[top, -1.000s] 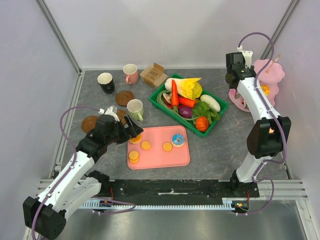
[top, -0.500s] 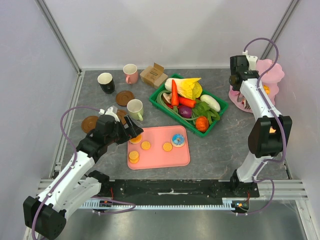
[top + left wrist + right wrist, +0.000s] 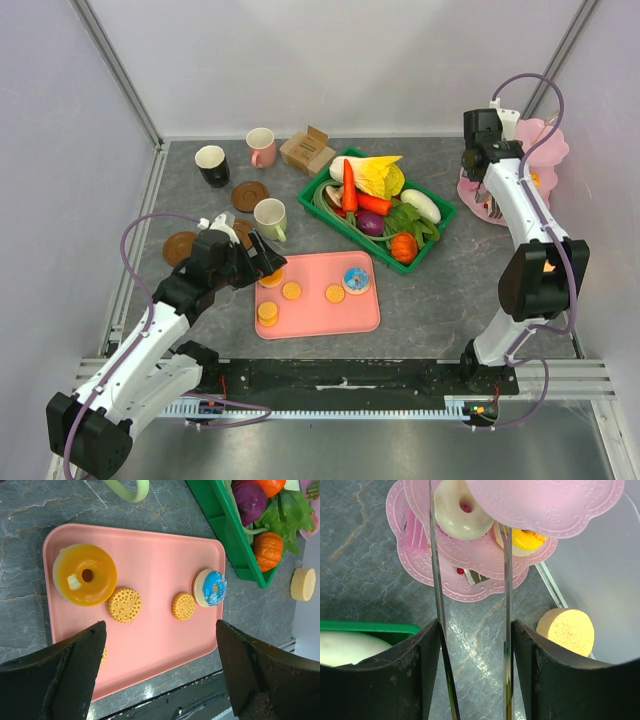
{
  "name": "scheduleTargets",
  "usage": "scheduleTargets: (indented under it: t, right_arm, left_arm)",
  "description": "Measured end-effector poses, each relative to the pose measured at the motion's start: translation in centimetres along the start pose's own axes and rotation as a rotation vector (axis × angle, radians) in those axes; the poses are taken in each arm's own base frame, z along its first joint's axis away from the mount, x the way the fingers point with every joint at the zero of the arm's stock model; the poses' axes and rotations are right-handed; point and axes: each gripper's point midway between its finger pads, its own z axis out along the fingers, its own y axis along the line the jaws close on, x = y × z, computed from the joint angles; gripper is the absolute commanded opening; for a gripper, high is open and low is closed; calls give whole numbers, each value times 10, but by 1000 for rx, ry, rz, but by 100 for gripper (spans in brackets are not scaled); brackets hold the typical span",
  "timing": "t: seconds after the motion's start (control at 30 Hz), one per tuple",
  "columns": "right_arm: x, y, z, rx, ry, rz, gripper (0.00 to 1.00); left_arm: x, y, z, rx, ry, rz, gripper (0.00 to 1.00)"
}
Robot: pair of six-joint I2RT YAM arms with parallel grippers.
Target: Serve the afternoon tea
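My left gripper [image 3: 160, 670] hangs open over the pink tray [image 3: 160, 555], which carries an orange-iced donut [image 3: 85, 574], a blue-iced donut [image 3: 210, 587] and round biscuits [image 3: 124, 604]. My right gripper [image 3: 472, 670] is part open, holding metal tongs [image 3: 437, 580], whose two blades lie against its fingers and stand spread, with nothing between them. The blades reach over the pink tiered stand [image 3: 485, 560]. A white donut [image 3: 457, 510], a yellow-topped sweet [image 3: 525, 540] and a pink cake slice [image 3: 415, 530] sit on the stand. Black [image 3: 211, 165], pink [image 3: 261, 147] and green [image 3: 270, 219] mugs stand at the back left near brown coasters [image 3: 250, 195].
A green crate [image 3: 330, 200] of toy vegetables sits mid-table between tray and stand. A small cardboard box [image 3: 307, 150] is behind it. A yellow sponge disc [image 3: 566, 630] lies by the right wall beside the stand.
My right arm has swung right, closer to the tiered stand, and its jaws have widened, letting the tongs spread. The left arm has not moved.
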Motion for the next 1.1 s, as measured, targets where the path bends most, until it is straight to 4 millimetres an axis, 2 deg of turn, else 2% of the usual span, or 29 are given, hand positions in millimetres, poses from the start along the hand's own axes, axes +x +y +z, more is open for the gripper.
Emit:
scheduleTargets:
  t: [0.27,0.47,0.6,0.73,0.87,1.1]
  right_arm:
    - [-10,-5,-21,-53,-33,47,64]
    - [5,-6,-39,-129,-15,73,64]
    - [15,-8,-62,-213,-17,94,64]
    - [12,-7,-93,-310,-58,122,63]
    - [9,3,-123,-411,-101,119,63]
    - [30,51,-179,-628,-127,11,63]
  left_arm:
    - [0,-1,-1,8,2,0,96]
    - [1,-4,-4,24,1,2,96]
    - [0,-5,-5,31,-6,3,96]
    - [0,-6,-6,32,-6,3,96]
    - [0,-5,-7,30,-6,3,96]
    - [2,-4,-11,30,-5,3,96]
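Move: The white donut already rests on the stand's middle tier between the open tips of the tongs, about 7 cm ahead of the right hand, 7 cm right and 9 cm below; the yellow donut is 4 cm farther right and 3 cm nearer. The pink tray's middle lies roughly 34 cm left of the right hand, 17 cm back and 20 cm down, the green basket 19 cm left, 2 cm ahead, 18 cm below. From the left hand, the tray is 9 cm right, 2 cm back, 14 cm below. The white donut is left on its tier as the right hand, still gripping the spread tongs, lifts their tips up off it and then draws back and swings left, faster and faster, about 15 cm left, 9 cm back and 7 cm up in all. Turning some 30 degrees counter-clockwise with its left side rising, it carries the tongs over the basket towards the tray. ##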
